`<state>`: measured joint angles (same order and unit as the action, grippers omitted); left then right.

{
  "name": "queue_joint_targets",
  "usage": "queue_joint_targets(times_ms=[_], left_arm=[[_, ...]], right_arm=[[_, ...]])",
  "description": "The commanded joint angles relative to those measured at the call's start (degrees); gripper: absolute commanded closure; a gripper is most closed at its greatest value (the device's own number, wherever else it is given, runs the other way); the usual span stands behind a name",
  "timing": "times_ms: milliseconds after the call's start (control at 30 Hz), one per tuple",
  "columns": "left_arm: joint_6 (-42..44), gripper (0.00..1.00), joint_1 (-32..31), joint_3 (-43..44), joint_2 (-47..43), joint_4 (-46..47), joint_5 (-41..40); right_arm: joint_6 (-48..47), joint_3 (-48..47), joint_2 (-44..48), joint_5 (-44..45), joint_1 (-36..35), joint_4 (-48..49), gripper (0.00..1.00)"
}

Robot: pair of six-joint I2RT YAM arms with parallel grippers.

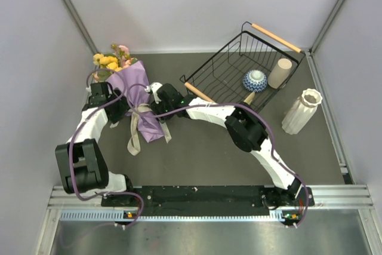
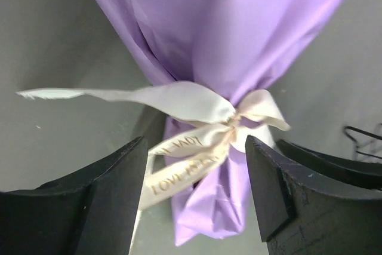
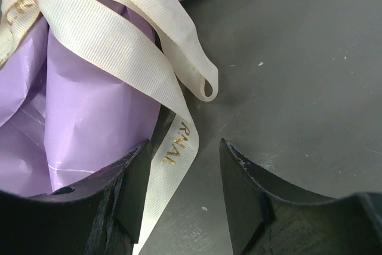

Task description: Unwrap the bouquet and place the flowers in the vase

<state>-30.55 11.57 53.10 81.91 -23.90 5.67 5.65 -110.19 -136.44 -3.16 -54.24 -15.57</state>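
The bouquet (image 1: 138, 91) lies on the table at the left, its lilac wrap closed by a cream ribbon bow (image 1: 141, 117). The flowers (image 1: 112, 60) show yellow and pink at its far, wide end. My left gripper (image 1: 124, 111) stands open at the left side of the bow. In the left wrist view the wrap's narrow end (image 2: 218, 201) and a lettered ribbon tail (image 2: 179, 174) sit between its spread fingers, untouched. My right gripper (image 1: 154, 112) is open at the bow's right side, and a ribbon tail (image 3: 170, 165) runs beside its left finger (image 3: 128, 195). The vase (image 1: 301, 110) stands upright at the far right.
A black wire basket (image 1: 224, 67) with wooden handles lies tilted behind the right arm. It holds a blue-and-white bowl (image 1: 255, 80) and a cream cup (image 1: 280, 73). Grey walls close in the table on both sides and at the back.
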Motion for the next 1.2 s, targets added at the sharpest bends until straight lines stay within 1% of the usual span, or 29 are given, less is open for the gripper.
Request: queue_joint_targets(times_ms=[0,33,100,167,200,233,333,367,467,533,600,833,1000,1133,1167], left_arm=[[-11.9,0.27,1.7,-4.8,-6.4,8.5,7.8],[-14.6,0.27,2.0,-6.6,-7.7,9.8,7.9],[-16.9,0.26,2.3,-7.8,-8.6,12.0,6.6],[-21.2,0.27,2.8,-8.6,-8.4,12.5,4.7],[-22.8,0.28,2.9,-9.1,-8.5,13.2,4.6],[-25.9,0.33,3.2,-10.3,-8.3,15.2,4.6],[-29.7,0.4,3.3,-11.5,-8.0,18.5,3.8],[-30.3,0.43,3.5,-11.4,-7.6,18.2,3.4],[-30.8,0.47,3.5,-10.3,-6.1,17.2,1.7],[-30.8,0.48,4.0,-10.1,-5.4,17.5,0.3],[-30.6,0.51,4.0,-10.0,-5.1,18.4,-0.6],[-31.5,0.53,4.1,-10.6,-2.3,20.9,0.9],[-30.9,0.62,4.0,-10.1,-0.4,22.0,1.8],[-30.3,0.7,4.1,-10.8,-0.3,23.5,2.5],[-30.1,0.77,4.0,-10.8,-0.3,25.0,2.8]], right_arm=[[0.5,0.6,4.5,-0.7,0.0,1.8,0.5],[0.6,0.7,4.5,-0.5,0.0,1.6,0.5],[0.6,0.8,4.6,-0.4,0.0,1.5,0.5],[0.6,0.7,4.6,-0.5,0.1,1.7,0.5],[0.7,0.7,4.6,-0.6,0.0,1.7,0.5],[0.8,0.9,4.8,-0.6,0.1,1.6,0.5],[0.7,0.9,4.8,-0.6,0.0,1.7,0.5],[0.7,0.9,4.6,-0.6,0.0,1.8,0.5],[0.7,1.1,4.8,-0.5,0.0,1.8,0.5],[0.6,1.2,4.9,-0.5,0.0,1.8,0.5],[0.7,1.2,4.8,-0.6,0.0,1.9,0.5],[0.7,1.1,4.4,-0.7,0.0,2.0,0.5],[0.9,1.0,4.0,-1.1,0.0,1.9,0.5],[0.9,1.2,3.9,-1.2,0.0,1.8,0.51],[0.9,1.2,3.8,-1.2,-0.3,1.9,0.52]])
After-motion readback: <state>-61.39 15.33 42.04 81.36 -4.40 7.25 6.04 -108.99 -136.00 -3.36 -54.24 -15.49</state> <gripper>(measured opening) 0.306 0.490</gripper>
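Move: From the left hand, the bow of the cream ribbon lies about 3 cm ahead, 3 cm to the right and 5 cm below. The purple paper's wide part is centred some 12 cm ahead, 2 cm left, and its gathered foot about 5 cm back and 6 cm right, both also some 5 cm below. From the right hand the bow lies roughly 7 cm left and 3 cm forward, at about its own height. Around the upper ribbon strip beside the bow, the left fingers narrow from wide open to under half that, the strip coming between their tips. The hand first lifts about 1.5 cm with a slight shift right, then eases forward, down and a little left, turning some 25 degrees counter-clockwise while its left side dips and its fingers tip slightly more forward. ##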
